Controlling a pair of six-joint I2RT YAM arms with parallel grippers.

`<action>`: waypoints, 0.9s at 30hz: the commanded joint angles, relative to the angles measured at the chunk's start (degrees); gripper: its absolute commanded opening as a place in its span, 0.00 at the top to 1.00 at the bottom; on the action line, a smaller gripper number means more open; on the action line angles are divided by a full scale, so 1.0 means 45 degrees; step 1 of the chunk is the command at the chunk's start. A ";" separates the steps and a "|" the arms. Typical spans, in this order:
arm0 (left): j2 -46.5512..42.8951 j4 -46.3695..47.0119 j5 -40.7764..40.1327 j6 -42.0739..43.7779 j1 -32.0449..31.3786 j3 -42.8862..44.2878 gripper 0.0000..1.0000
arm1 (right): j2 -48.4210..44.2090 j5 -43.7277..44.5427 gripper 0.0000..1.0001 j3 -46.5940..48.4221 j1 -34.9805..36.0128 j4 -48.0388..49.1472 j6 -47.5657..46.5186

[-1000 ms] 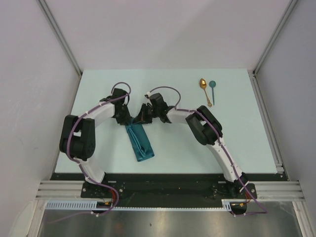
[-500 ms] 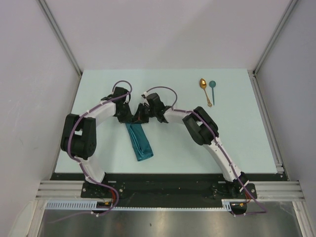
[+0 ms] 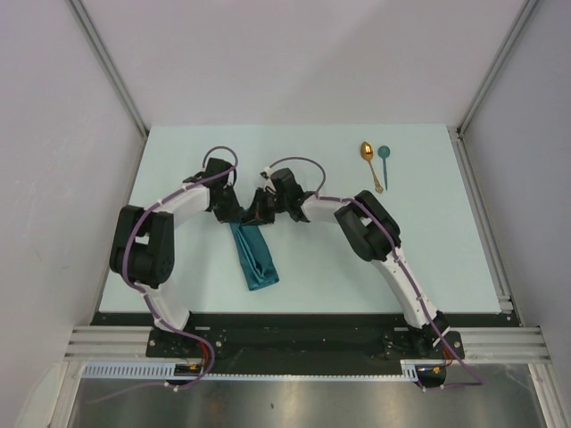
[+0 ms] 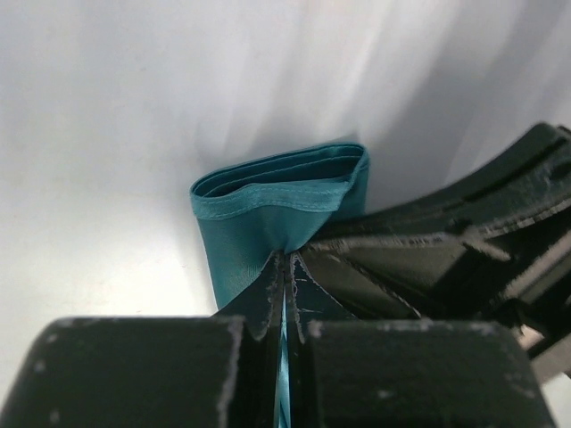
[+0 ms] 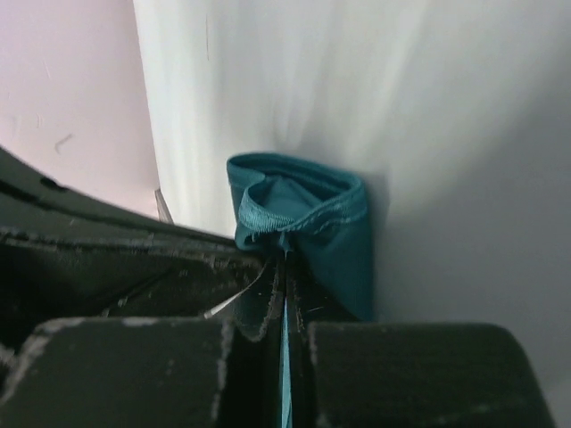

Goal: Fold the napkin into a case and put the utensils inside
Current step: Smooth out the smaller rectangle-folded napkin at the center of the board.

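The teal napkin (image 3: 254, 257) lies folded into a narrow strip, a case, in the middle of the table, its far end lifted between both grippers. My left gripper (image 3: 234, 217) is shut on the napkin's (image 4: 268, 223) left top edge. From the right, my right gripper (image 3: 256, 215) is shut on the other edge of the napkin (image 5: 308, 223). The two sets of fingers almost touch each other. A gold spoon (image 3: 369, 162) and a teal spoon (image 3: 384, 160), the utensils, lie side by side at the far right of the table.
The pale table (image 3: 428, 241) ends in a dark front rail near the arm bases. Grey walls with metal posts (image 3: 107, 62) close in the left, right and back sides.
My left gripper has shut on the napkin's edge. The folded strip has shifted slightly at its far end. The right gripper stayed shut on its edge.
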 commanded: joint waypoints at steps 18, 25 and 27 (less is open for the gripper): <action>-0.2497 0.0448 0.0712 -0.0248 0.0458 -0.0769 0.60 | -0.4276 0.1566 0.63 -0.0867 0.0226 -0.5971 -0.5355; -0.6460 -0.0431 -0.0107 -0.0111 0.1962 -0.2037 0.59 | -0.4396 0.3581 0.44 -0.0125 0.1476 -0.8689 -0.7644; -0.7959 -0.0510 -0.0264 -0.0112 0.2294 -0.2701 0.58 | -0.4143 0.4418 0.39 0.0671 0.1964 -0.9645 -0.8053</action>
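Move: The rectangle-folded napkin's far end is between my two shut grippers. From my left hand, the middle of the napkin lies about 9 cm back, 4 cm to the right and a centimetre below; its near end is roughly 19 cm back and 7 cm right. From my right hand, the middle is some 9 cm back, 2 cm right and 2 cm below, while the gold spoon lies about 35 cm right and 15 cm farther out. I ease my right hand's pinched tips a little to the right, then open both grippers and come free of the napkin's far end. My left hand climbs about 10 cm and swings off to the left; my right hand rises some 6 cm, then goes back and right over the cloth towards its middle, sinking slightly, its fingers tipping about 20 degrees more steeply down and still opening. ##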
